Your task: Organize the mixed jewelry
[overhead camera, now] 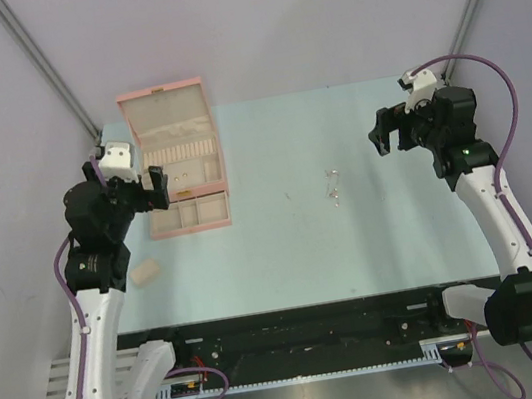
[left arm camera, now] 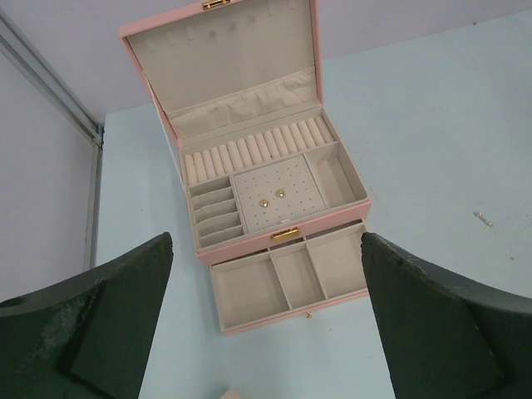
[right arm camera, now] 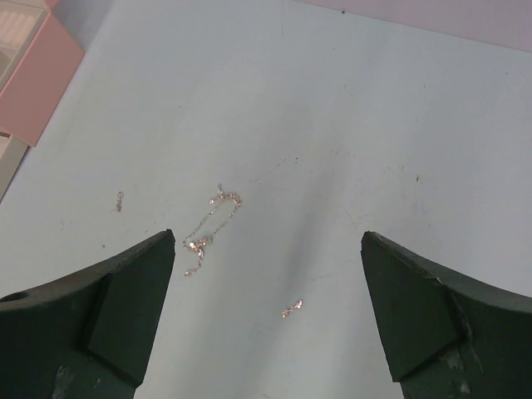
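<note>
The mixed jewelry point(overhead camera: 333, 185) lies loose on the pale blue table, right of centre. The right wrist view shows it as a thin chain point(right arm camera: 212, 224), a tiny piece point(right arm camera: 291, 309) nearer me and another tiny piece point(right arm camera: 119, 200) to the left. My right gripper point(overhead camera: 392, 134) hovers open above and to the right of them, nothing between its fingers point(right arm camera: 125, 299). My left gripper point(overhead camera: 128, 181) hangs open just left of the pink jewelry box point(overhead camera: 177, 163). The box point(left arm camera: 258, 166) has its lid up and its drawer point(left arm camera: 287, 278) pulled out; two gold studs point(left arm camera: 273, 197) sit on its pad.
A small tan block point(overhead camera: 146, 271) lies on the table in front of the box, near the left arm. A black rail point(overhead camera: 307, 330) runs along the table's near edge. Purple walls close in the back and sides.
</note>
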Available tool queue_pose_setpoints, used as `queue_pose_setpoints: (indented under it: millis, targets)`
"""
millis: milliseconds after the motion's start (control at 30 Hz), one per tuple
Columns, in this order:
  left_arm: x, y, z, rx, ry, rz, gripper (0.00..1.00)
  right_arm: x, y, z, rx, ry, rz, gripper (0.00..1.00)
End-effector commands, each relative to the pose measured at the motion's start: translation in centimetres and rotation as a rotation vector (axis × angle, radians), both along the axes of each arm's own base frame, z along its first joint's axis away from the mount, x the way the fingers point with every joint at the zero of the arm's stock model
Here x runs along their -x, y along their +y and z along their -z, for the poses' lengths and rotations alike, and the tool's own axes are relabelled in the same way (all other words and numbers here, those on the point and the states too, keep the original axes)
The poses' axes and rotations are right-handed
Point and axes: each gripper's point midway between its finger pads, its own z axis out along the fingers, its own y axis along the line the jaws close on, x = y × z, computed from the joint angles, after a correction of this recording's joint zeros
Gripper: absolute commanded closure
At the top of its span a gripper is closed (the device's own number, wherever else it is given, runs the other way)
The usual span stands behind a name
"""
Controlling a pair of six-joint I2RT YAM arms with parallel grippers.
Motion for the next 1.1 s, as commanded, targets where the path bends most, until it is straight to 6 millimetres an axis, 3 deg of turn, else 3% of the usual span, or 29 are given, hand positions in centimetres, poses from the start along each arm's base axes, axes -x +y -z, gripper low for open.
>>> queue_pose_setpoints:
  millis: [0,300,500,633,867,1067]
  targets:
    - [-0.1,-0.2,-2.2,0.028,-0.062,0.003,0.0,-0.1,0.0,-1.3,0.002,-0.053,-0.011,0.0]
    - [0.2,-0.3,-2.4,0.025,-0.061,0.013,0.0,0.0,0.1,-1.3,-0.002,-0.052,-0.021,0.0]
    - [0.6,-0.2,-1.0,-0.077,0.001,0.054,0.0,0.1,0.4,-1.2,-0.009,-0.048,-0.035,0.0]
    - [1.3,0.9,2.6,-0.249,0.134,0.088,0.0,0.0,0.5,-0.9,-0.013,-0.039,-0.038,0.0]
    - [3.1,1.5,9.4,-0.403,0.337,0.218,0.01,-0.2,0.7,-0.3,-0.008,-0.024,-0.055,0.0]
    - [4.4,4.5,14.3,-0.408,0.535,0.261,0.02,-0.3,1.0,0.5,-0.011,0.001,-0.08,0.0]
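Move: The pale block on the table lies about 10 cm back from the left gripper, some 8 cm to its left and roughly 29 cm below. The open drawer of the jewelry box is about 2 cm ahead and 5 cm to the right of that gripper, with the box body behind it, some 15 cm ahead and 4 cm right. From the right gripper the pale block is around 62 cm left and 17 cm back. Sink the left gripper about 11 cm beside the open drawer towards the pale block, easing some 3 cm back and as much to the left. As it drops, tip the fingers down by about 25 degrees and roll the hand's left side up, swinging slightly clockwise. Keep the fingers wide open and empty, still well above the table. ##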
